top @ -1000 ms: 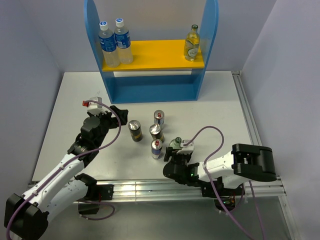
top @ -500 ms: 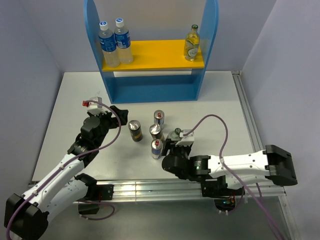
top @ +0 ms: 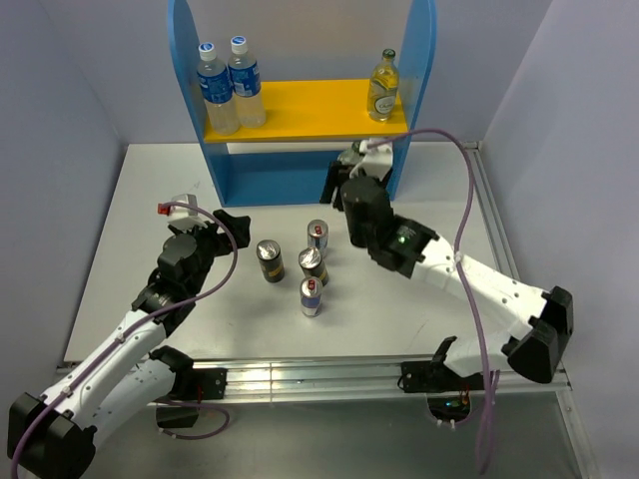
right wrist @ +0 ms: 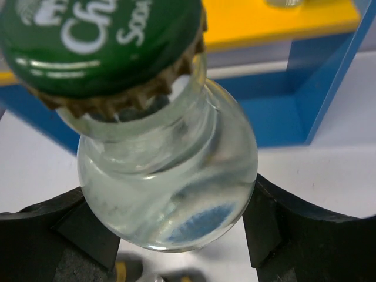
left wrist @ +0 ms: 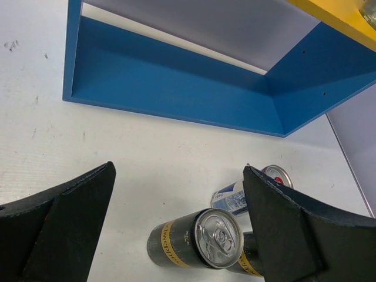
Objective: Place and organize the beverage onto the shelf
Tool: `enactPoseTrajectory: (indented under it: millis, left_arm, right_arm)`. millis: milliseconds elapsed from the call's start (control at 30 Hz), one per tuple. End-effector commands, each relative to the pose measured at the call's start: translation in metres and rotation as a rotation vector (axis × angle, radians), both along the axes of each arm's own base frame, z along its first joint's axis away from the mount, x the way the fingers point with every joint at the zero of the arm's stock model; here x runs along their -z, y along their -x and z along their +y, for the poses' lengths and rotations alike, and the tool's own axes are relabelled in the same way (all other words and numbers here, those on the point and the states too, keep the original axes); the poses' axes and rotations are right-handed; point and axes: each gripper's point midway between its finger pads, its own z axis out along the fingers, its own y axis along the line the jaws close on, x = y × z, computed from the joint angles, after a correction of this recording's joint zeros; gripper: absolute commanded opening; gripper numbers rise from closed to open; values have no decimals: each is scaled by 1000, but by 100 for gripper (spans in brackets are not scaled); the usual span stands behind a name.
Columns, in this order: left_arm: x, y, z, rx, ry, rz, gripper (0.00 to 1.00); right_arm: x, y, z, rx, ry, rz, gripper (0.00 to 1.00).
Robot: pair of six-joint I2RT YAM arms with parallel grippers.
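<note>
My right gripper [right wrist: 167, 220] is shut on the shoulder of a clear glass bottle [right wrist: 170, 176] with a green cap [right wrist: 100, 41]. In the top view this gripper [top: 342, 178] hangs in front of the shelf [top: 419, 90], below the right part of its yellow board [top: 300, 108]. Another green-capped glass bottle [top: 382, 86] stands on that board at the right. Two dark cans [top: 270, 260] [top: 313, 264] and two silver-blue cans [top: 319, 236] [top: 313, 296] stand on the table. My left gripper [top: 225, 225] is open and empty, just left of the cans; a dark can [left wrist: 194, 241] lies ahead between its fingers.
Two plastic bottles with blue labels [top: 218, 88] [top: 246, 82] stand at the left of the yellow board. The shelf's blue base [left wrist: 176, 88] is open toward me. A metal rail [top: 300, 374] runs along the near table edge.
The right arm has carried the glass bottle from beside the cans near the front edge up to the shelf's front. The left arm has barely moved.
</note>
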Motion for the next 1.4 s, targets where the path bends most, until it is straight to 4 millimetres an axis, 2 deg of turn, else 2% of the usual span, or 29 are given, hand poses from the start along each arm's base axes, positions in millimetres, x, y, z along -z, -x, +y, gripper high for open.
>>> enactPoseTrajectory:
  millis: [0,33,100,133,300,367,500,600,700,967,1133,1267,1367]
  left_arm:
    - [-6,-2,2,-14,15,-7,97]
    - [-6,-2,1,-10,15,-7,97]
    - [-5,-3,-1,-3,10,-1,96]
    - [-5,-3,0,-5,11,-1,97]
    - [-5,-1,-3,14,12,-8,97]
    - [-5,-1,-2,11,12,-11,97]
    - [-5,-1,-3,14,10,-10,97]
    - [-4,-2,-4,17,8,-8,97]
    - [-4,-4,-3,11,6,-9,97]
    - [-2,-5,-4,13,6,-5,97]
    - [-3,-4,-4,11,4,-8,97]
    - [-2,-4,-4,15,3,-5,97]
    - [-2,-4,-3,12,-1,-1,97]
  right_arm:
    - [-68,-34,9,-20,-46,-127,0]
    - [-69,-49,1,-4,-33,-125,0]
    - [-73,-74,5,6,-20,-124,0]
    - [-74,-88,-4,29,-7,-122,0]
    - [-81,-147,-8,77,38,-116,0]
    - [-85,-165,-18,92,44,-118,0]
    - [-101,-192,-21,108,54,-139,0]
    - [-112,-199,-23,114,58,-154,0]
    - [-122,-195,-25,112,29,-172,0]
    - [-123,-193,-20,83,5,-189,0]
    - [-109,-192,-10,37,-7,-137,0]
    - [-87,-193,-2,-4,26,-37,0]
    - [-72,-183,-2,-15,29,55,0]
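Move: The green-capped soda bottle is already held in the right hand. Its spot on the yellow shelf is about 20 cm straight ahead and some 8 cm below. The soda bottle already there stands about 21 cm ahead and 8 cm right, roughly at hand height; the nearer water bottle is about 21 cm ahead and 20 cm left. From the left hand, the spot is roughly 22 cm ahead, 27 cm right and nearly level. The held bottle is carried in over the yellow shelf beside the standing soda bottle: the right hand drives about 20 cm forward, quickly at first, rolling its left side down some 10 degrees. It pauses there, then sinks and backs off a centimetre or so as the wrist tips down slightly, fingers keeping their hold. ##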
